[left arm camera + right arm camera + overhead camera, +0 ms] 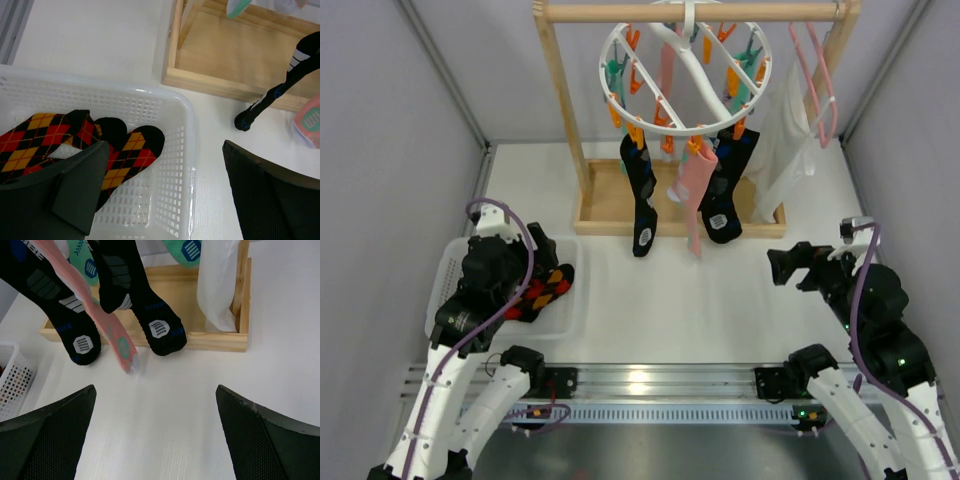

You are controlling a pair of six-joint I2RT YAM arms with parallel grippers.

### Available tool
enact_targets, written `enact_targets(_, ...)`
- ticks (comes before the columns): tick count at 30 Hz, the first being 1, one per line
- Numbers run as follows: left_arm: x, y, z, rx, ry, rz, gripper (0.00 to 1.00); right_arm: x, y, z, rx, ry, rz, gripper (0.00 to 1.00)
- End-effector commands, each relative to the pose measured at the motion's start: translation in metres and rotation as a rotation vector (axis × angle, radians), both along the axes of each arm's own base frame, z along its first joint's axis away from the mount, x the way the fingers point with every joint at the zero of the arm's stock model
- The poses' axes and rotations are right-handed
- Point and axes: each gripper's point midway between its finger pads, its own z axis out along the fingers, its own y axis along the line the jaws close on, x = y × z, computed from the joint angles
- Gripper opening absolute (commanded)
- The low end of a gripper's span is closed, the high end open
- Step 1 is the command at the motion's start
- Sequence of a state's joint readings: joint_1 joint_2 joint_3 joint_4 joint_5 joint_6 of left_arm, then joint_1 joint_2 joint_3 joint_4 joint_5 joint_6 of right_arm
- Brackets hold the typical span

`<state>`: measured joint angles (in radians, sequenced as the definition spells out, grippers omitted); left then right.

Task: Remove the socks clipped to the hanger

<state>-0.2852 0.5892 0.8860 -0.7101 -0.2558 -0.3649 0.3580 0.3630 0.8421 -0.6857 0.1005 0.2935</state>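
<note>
The white ring hanger (685,75) hangs from the wooden rack's top bar, with orange and teal clips around it. Clipped below it are two black socks (641,200) (725,195) and a pink sock (696,195) between them. In the right wrist view the black socks (75,335) (155,325) and pink sock (112,330) dangle ahead, with teal socks (82,257) behind. My left gripper (548,272) (165,150) is open over a basket's right wall, holding nothing. My right gripper (785,265) (156,390) is open over bare table, short of the socks.
A white basket (450,270) (185,115) at the left holds red-yellow argyle socks (125,155). The wooden rack base (610,210) (220,340) lies under the hanger. A white cloth garment (785,140) and a pink wire hanger (825,90) hang at the rack's right end.
</note>
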Motion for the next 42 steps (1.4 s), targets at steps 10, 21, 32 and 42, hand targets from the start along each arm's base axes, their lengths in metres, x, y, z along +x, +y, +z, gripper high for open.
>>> enact_targets(10, 0.004, 0.0, 0.011, -0.021, -0.055, 0.012, 0.99, 0.018, 0.03, 0.003, 0.114, -0.073, 0.094, 0.99)
enact_targets(21, 0.003, -0.002, 0.012, -0.03, -0.059, 0.0, 0.99, 0.065, 0.132, 0.004, 0.247, -0.134, 0.548, 0.99)
enact_targets(32, 0.005, -0.005, 0.008, -0.033, -0.043, -0.007, 0.98, 0.133, 0.164, -0.062, 0.068, -0.067, 0.497, 0.97)
enact_targets(42, 0.01, -0.004, 0.0, -0.034, -0.007, 0.017, 0.98, 0.164, 0.194, -0.122, -0.033, -0.067, 0.404, 0.66)
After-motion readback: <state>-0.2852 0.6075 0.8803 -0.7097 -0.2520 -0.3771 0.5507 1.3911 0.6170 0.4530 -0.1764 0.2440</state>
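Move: The pink sock's lower part hangs roughly 15 cm ahead of the right hand, 19 cm to its left and 12 cm below it. The right black sock hangs some 6 cm to the right of that part and 2 cm farther out; the left black sock is about 11 cm to its left, level with it in reach. From the left hand, the same part of the pink sock lies about 11 cm ahead, 31 cm to the right and 10 cm below. The right hand swings left and forward with wide-open fingers, turning nearly 30 degrees counter-clockwise, then sinks more steeply while still going left and forward, some 18 cm left, 14 cm forward and 15 cm down in all. It comes in at the lower end of the pink sock, below the clips and with the right black sock on its right, and late in the approach the fingers begin closing from either side of the pink fabric to about two thirds open, not yet a grip. ##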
